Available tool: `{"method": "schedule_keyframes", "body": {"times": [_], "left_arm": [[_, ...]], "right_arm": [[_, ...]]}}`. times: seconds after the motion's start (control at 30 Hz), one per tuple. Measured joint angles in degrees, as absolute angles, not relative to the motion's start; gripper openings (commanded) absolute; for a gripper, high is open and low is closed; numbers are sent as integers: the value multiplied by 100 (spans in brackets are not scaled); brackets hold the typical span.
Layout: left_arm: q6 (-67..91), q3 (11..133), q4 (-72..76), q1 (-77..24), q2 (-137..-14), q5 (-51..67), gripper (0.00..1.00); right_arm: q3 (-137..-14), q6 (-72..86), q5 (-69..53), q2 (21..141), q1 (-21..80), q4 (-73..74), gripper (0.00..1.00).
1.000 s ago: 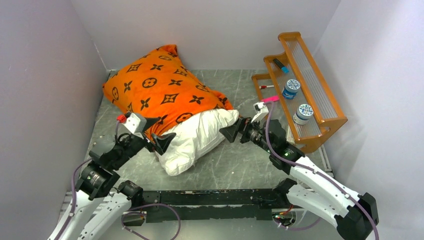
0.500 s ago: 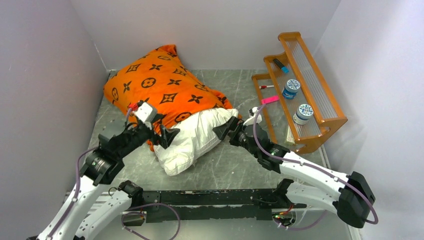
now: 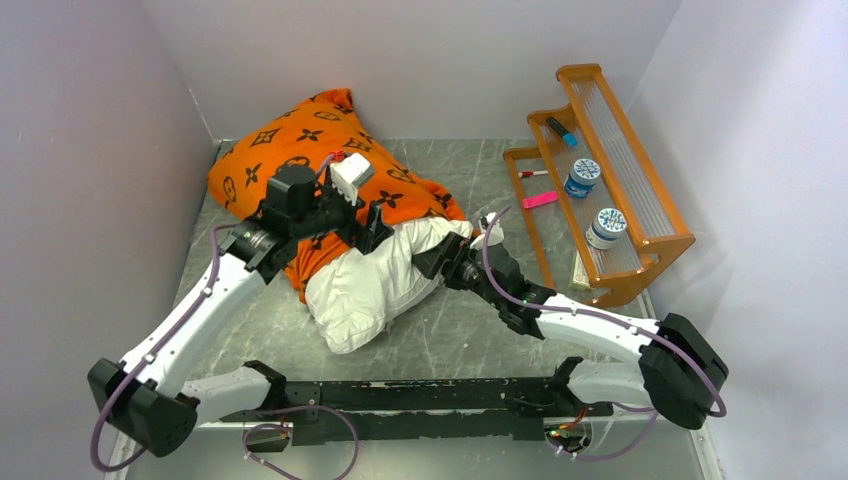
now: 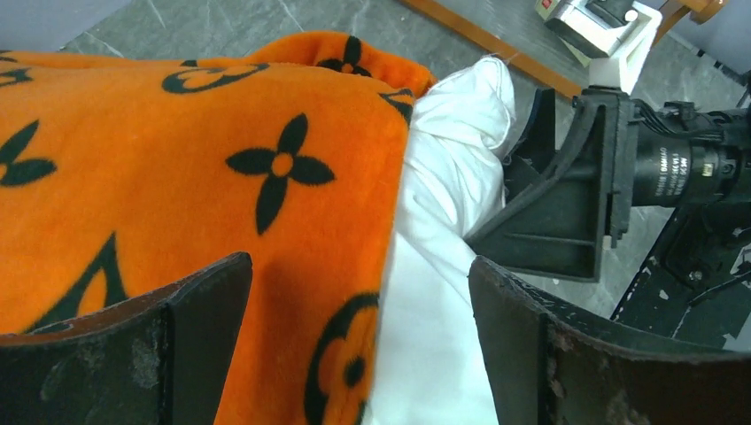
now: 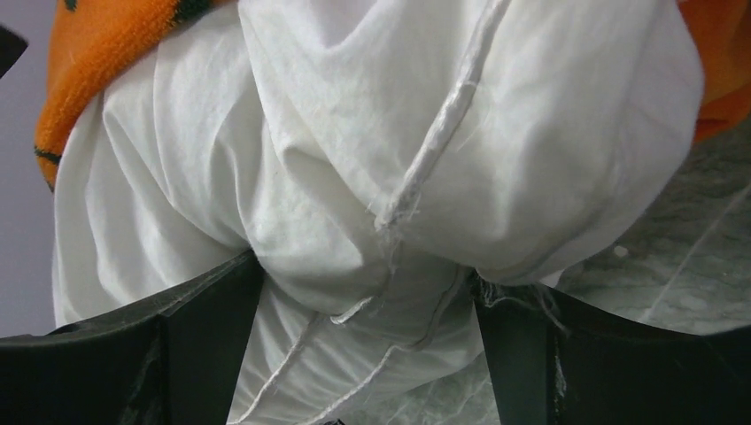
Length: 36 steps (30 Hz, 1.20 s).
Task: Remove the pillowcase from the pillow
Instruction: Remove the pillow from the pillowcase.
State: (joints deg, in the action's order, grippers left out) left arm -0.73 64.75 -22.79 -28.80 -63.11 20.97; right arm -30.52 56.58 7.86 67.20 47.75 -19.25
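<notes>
The orange pillowcase (image 3: 300,170) with dark motifs covers the far half of the white pillow (image 3: 365,285), whose near end sticks out bare. My left gripper (image 3: 372,228) hovers open over the case's open edge; in the left wrist view (image 4: 359,345) the pillowcase (image 4: 177,177) hem and the pillow (image 4: 443,212) lie between its fingers. My right gripper (image 3: 440,258) is at the pillow's right corner. In the right wrist view (image 5: 367,354) its jaws stand wide with the pillow (image 5: 398,159) corner bulging between them and brushing both fingers.
An orange wooden rack (image 3: 610,190) stands at the right with two jars (image 3: 582,177) (image 3: 605,227) and a marker on it. A pink item (image 3: 540,199) lies beside it. White walls close in the left, back and right sides.
My left arm has swung up and right, from the pillow's near-left side to above the pillowcase's open edge. My right gripper has slid left onto the pillow's corner.
</notes>
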Motion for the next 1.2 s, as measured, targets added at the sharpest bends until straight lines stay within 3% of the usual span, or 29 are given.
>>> {"method": "schedule_keyframes", "body": {"times": [0.17, 0.3, 0.4, 0.9, 1.07, 1.2], "left_arm": [[-276, 6980, -2480, -2880, -6818, 2213, 96], [-392, 7255, -2508, -2919, -7076, 2324, 96], [-554, 7476, -2604, -3079, -7310, 2224, 96], [-1584, 8051, -2814, -3854, -8407, 707, 95], [-1573, 8145, -2674, -3922, -8696, 56, 72], [-1479, 8224, -2515, -3975, -8897, -467, 39]], "right_arm": [[-2978, 5496, 513, 6757, 4753, -2237, 56], [-2915, 5295, 318, 6757, 4733, -2362, 19], [-2912, 5100, 193, 6751, 4729, -2375, 1], [-2912, 4333, -143, 6412, 4727, -2206, 0], [-2912, 4049, -204, 6191, 4727, -1979, 0], [-2915, 3774, -200, 5916, 4718, -1645, 0]]}}
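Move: The pillowcase hem fold I want lies about 9 cm ahead of my left hand, 5 cm right and 6 cm below. The hem's right corner is some 16 cm right of that hand, 8 cm ahead and 15 cm lower. My right hand's open fingers already straddle the pillow's bare end seam, which is right at the hand point. From my right hand, the pillow's near corner is roughly 14 cm back and 19 cm left, 8 cm down. I shut my right fingers on the white pillow end and, keeping the pinch, draw it back about 3 cm and a little up, the wrist turning some 15 degrees counter-clockwise while its fingertips tilt up. Meanwhile I take my left hand forward about 9 cm, also right and down, rolling its left side up some 25 degrees, until the fingers straddle the orange hem and start closing around it. ##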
